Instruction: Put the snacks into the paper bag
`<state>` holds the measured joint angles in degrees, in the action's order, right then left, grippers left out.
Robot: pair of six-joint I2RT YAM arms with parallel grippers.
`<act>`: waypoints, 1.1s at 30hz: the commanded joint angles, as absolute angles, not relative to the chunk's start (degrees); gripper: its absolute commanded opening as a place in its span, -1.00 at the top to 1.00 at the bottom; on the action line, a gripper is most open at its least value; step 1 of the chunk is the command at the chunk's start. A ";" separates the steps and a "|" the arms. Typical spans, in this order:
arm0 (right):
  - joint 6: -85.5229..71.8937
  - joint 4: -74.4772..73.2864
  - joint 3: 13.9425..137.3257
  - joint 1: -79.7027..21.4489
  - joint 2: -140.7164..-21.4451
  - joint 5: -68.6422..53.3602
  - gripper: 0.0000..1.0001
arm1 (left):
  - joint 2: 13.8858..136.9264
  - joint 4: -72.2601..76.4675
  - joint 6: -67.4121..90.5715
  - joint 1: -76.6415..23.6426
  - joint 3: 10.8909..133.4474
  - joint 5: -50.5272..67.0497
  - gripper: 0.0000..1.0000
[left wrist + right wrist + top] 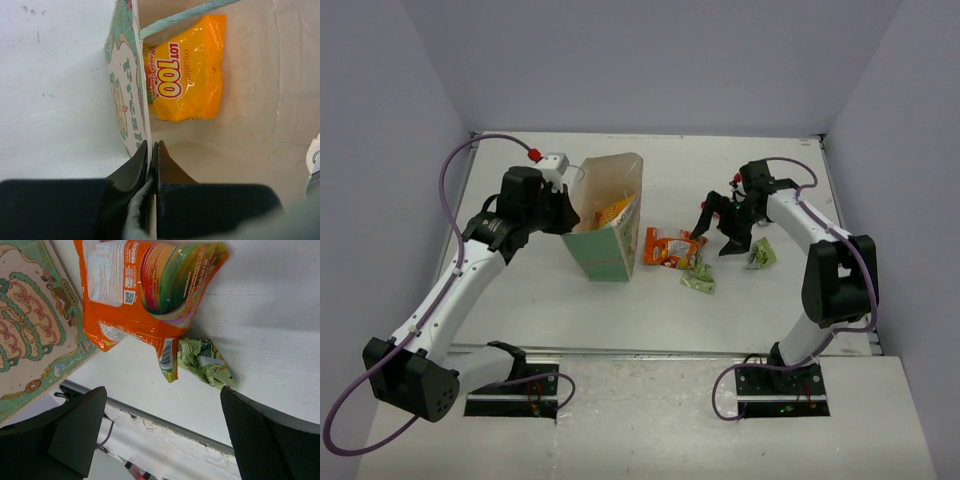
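The mint-green paper bag [605, 250] stands open at centre left, its printed side [30, 325] also in the right wrist view. My left gripper [565, 215] is shut on the bag's left wall [127, 95], one finger inside and one outside. An orange-yellow pouch [187, 70] lies inside the bag [616, 210]. Right of the bag, an orange-white pouch [672, 247] [145, 290] lies flat on the table. One small green packet [699, 279] [205, 362] sits just in front of it, another [760, 254] further right. My right gripper [717, 232] [162, 395] hovers open above these packets, holding nothing.
The bag's thin handle [180, 17] arches across its mouth. A metal rail [660, 352] marks the table's front edge, seen close under the right gripper [165, 425]. Pale walls enclose the table on three sides.
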<state>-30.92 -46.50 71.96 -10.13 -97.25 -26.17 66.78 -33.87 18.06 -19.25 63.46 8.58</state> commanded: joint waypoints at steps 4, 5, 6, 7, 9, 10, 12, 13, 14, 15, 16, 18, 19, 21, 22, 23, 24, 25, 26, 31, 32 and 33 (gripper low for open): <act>-34.19 -38.59 71.19 -11.86 -99.31 -22.94 -0.98 | 66.36 -29.97 18.54 -18.81 63.90 6.94 0.92; -34.36 -38.06 71.89 -12.04 -99.93 -23.11 -0.98 | 66.36 -30.06 18.54 -18.72 63.90 6.94 0.91; -34.54 -37.53 72.42 -12.22 -101.41 -23.38 -0.98 | 66.44 -29.97 18.54 -18.81 63.98 6.86 0.84; -34.54 -37.44 73.03 -12.39 -102.30 -23.47 -0.98 | 66.53 -29.97 18.54 -18.81 64.07 6.68 0.43; -34.45 -37.01 74.44 -13.27 -104.49 -23.29 -0.98 | 66.62 -30.06 18.54 -18.81 64.34 6.33 -0.16; -34.54 -36.74 74.79 -13.62 -105.20 -23.20 -0.98 | 66.71 -30.32 18.81 -18.81 64.51 5.55 -0.56; -34.98 -36.39 75.85 -14.59 -106.69 -22.94 -0.98 | 66.71 -30.50 18.90 -18.72 64.86 5.10 -0.86; -35.15 -36.30 76.20 -14.85 -108.00 -22.68 -0.98 | 66.71 -30.50 18.81 -18.81 65.04 4.84 -1.00; -35.33 -36.30 77.07 -15.38 -108.63 -22.15 -0.98 | 66.80 -30.50 18.72 -18.81 65.47 4.83 -1.00; -35.33 -36.47 77.60 -15.64 -109.85 -21.97 -0.88 | 66.80 -30.41 18.46 -18.72 65.65 5.18 -1.00; -35.42 -36.82 78.13 -15.82 -110.47 -21.71 -0.79 | 66.88 -30.24 18.20 -18.81 65.83 5.79 -1.00; -35.60 -37.26 79.36 -16.08 -111.27 -21.79 -0.10 | 67.06 -29.80 17.49 -18.81 66.71 6.94 -1.00; -35.60 -37.00 79.37 -16.00 -111.44 -22.23 0.25 | 67.06 -29.62 17.14 -18.81 67.06 7.64 -1.00; -35.68 -36.65 79.10 -16.08 -111.53 -22.50 1.00 | 67.41 -29.71 17.14 -18.72 68.73 7.91 -1.00; -35.51 -36.74 79.19 -16.08 -111.45 -22.67 1.00 | 67.59 -29.97 17.14 -18.72 69.51 8.35 -1.00; -35.16 -37.17 79.10 -16.00 -110.92 -22.85 1.00 | 67.85 -30.14 17.14 -18.72 71.00 8.70 -1.00; -34.63 -37.18 78.93 -16.00 -110.22 -22.59 1.00 | 68.11 -30.49 17.23 -18.72 71.80 9.48 -1.00; -34.37 -37.26 78.40 -16.00 -109.34 -22.33 1.00 | 68.20 -30.76 17.23 -18.81 72.50 9.84 -1.00; -34.19 -37.44 78.14 -16.00 -106.73 -21.98 1.00 | 68.38 -31.02 17.23 -18.72 73.99 10.37 -1.00; -32.17 -39.02 78.66 -15.73 -96.52 -18.82 1.00 | 69.43 -32.43 18.01 -18.81 76.81 12.74 -1.00; -31.99 -39.55 79.18 -15.73 -94.85 -18.37 1.00 | 69.43 -32.43 18.10 -18.72 77.25 12.66 -1.00; -31.56 -39.72 79.71 -15.65 -91.53 -17.93 1.00 | 69.52 -32.43 18.19 -18.72 77.52 12.57 -1.00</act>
<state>-33.52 -39.33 77.23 -15.94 -102.39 -20.16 68.90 -32.67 18.46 -19.14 74.85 10.74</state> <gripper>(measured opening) 0.011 0.997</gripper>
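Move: From the open right hand, the orange snack's middle lies about 10 cm left, 2 cm ahead and 8 cm below; beside it the crumpled green snack is 5 cm back and 4 cm left, with the paper bag some 24 cm left and 1 cm ahead, its middle about level in height. The left hand still pinches that bag's left rim, the bag's middle 8 cm right, 3 cm ahead and 10 cm down. Right sinks forward-left, pinches the orange snack, lifts about 5 cm; left opens off bag's rim, rising 8 cm. ##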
